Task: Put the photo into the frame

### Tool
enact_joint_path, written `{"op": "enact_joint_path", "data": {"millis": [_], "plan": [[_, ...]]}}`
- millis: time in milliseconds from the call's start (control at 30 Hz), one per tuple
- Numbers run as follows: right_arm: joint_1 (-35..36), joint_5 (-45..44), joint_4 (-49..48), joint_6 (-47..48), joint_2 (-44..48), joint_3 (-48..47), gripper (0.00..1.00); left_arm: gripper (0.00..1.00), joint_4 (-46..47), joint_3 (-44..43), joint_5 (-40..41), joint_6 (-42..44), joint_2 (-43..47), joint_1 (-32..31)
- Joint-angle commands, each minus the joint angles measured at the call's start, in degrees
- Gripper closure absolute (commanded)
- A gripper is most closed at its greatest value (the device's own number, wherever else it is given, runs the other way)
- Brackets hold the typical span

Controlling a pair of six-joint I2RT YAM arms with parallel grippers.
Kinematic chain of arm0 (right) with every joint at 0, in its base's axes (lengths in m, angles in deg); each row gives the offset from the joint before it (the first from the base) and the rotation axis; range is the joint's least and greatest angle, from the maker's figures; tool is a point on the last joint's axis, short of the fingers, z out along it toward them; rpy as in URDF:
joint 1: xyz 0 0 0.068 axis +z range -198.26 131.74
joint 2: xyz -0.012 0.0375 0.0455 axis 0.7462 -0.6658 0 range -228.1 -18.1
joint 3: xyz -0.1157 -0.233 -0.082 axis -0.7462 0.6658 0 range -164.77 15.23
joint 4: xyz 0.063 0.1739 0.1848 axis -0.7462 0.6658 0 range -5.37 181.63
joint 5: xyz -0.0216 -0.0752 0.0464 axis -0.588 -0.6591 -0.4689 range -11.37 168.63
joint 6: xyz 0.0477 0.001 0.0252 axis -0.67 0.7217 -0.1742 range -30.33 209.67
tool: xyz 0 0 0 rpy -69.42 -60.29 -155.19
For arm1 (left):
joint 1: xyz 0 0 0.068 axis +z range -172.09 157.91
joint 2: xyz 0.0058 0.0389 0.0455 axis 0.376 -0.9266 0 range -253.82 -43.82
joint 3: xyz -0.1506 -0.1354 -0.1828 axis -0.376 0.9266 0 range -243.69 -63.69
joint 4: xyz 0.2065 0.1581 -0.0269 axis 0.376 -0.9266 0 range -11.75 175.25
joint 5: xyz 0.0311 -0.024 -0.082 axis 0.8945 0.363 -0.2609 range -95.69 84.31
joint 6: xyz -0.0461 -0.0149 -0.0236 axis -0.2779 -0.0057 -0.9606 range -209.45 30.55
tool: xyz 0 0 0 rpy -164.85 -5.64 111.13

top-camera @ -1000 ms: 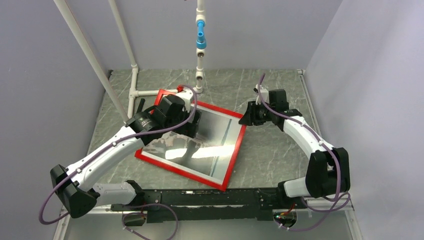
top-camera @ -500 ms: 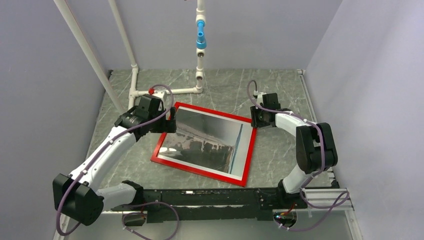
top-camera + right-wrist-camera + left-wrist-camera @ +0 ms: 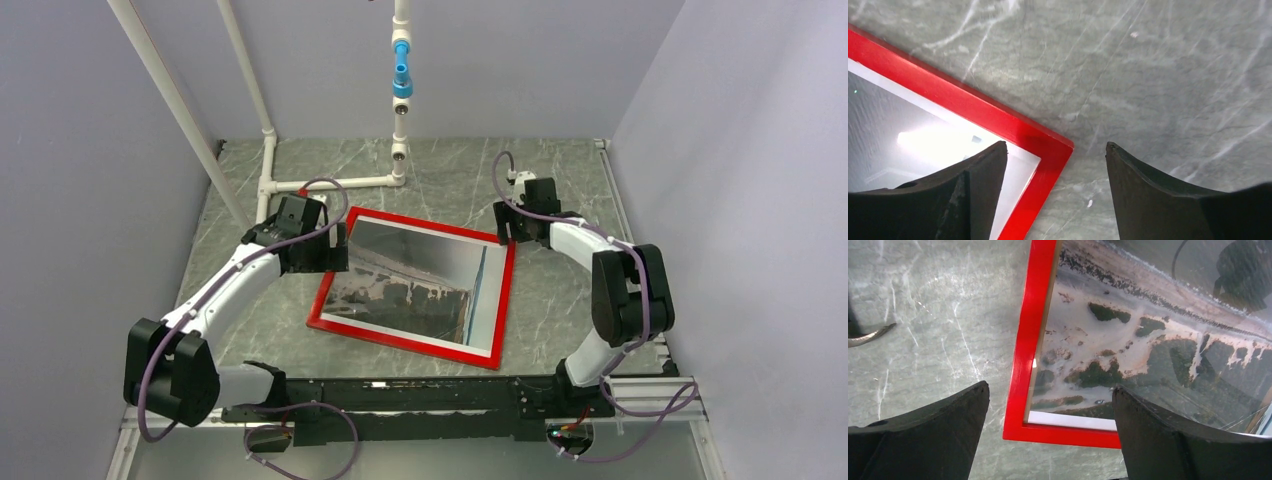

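Note:
The frame (image 3: 400,343) lies flat on the marble table, red face up. The photo (image 3: 410,285) shows inside it as a dark grey-brown picture under a glossy surface. My left gripper (image 3: 337,250) is open at the frame's left edge. In the left wrist view its jaws (image 3: 1050,387) straddle a corner of the red border (image 3: 1030,340), with the photo (image 3: 1128,350) just beyond. My right gripper (image 3: 508,232) is open at the far right corner. In the right wrist view its jaws (image 3: 1055,145) stand either side of that red corner (image 3: 973,107), holding nothing.
A white pipe stand (image 3: 330,185) with a blue fitting (image 3: 402,80) rises at the back of the table. A slanted white pipe (image 3: 180,110) crosses the left side. Grey walls close in left, back and right. A black rail (image 3: 400,400) runs along the near edge.
The frame has swung round and slid right, from a skewed diamond to nearly square with the table. My left gripper came off the frame to its left edge. My right gripper's jaws have widened.

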Motion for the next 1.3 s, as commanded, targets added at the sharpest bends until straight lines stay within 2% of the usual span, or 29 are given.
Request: {"op": "enact_joint_path", "data": {"millis": [0,200,233,467,633,900,1267], "plan": [[0.0,-1.0,-4.4,-0.8,5.9,-0.6,0.24,0.04,3.7,1.7,-1.5,-0.3,-0.5,0.5],[0.0,0.5,-3.4,-6.2,12.4,2.0,0.02,0.02,4.5,2.9,-1.5,-0.6,-2.2,1.5],[-0.2,1.3,-1.7,-7.0,13.2,2.0,0.01,0.02,4.4,3.0,-1.5,-0.7,-2.6,1.9],[-2.0,3.8,13.0,-17.4,15.5,-0.4,0.0,0.01,5.0,4.3,-5.7,-1.2,-5.4,4.9],[-3.6,9.5,21.0,-24.0,14.8,0.4,0.0,0.01,5.8,4.8,-8.9,-1.2,-8.6,6.4],[-3.6,14.4,22.1,-30.7,16.0,9.0,0.0,0.01,7.8,6.1,-14.7,-2.0,-12.0,7.0],[-1.3,23.8,16.6,-37.3,16.0,18.7,0.0,0.01,9.4,7.5,-17.9,-2.6,-13.4,7.0]]}}
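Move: The left hand goes for the red frame's left side: the nearest stretch is about 3 cm to its left, 2 cm back and 10 cm below. That side's near corner lies some 10 cm back and 6 cm left; the hammer is about 18 cm left and 8 cm farther out. The right hand goes for the middle of the frame's right side, roughly 17 cm back, 3 cm left and 4 cm below; the far right corner is only 2 cm ahead, 4 cm below. Up some 7 cm off the frame's far right corner, opening fully, then back about 17 cm and down again: the right hand follows the frame's right side, leaning its fingers over to the left, tipping them down about 30 degrees and turning clockwise, to straddle that side. The left sinks about 8 cm, tipping down, open around the left side, one finger close outside. ##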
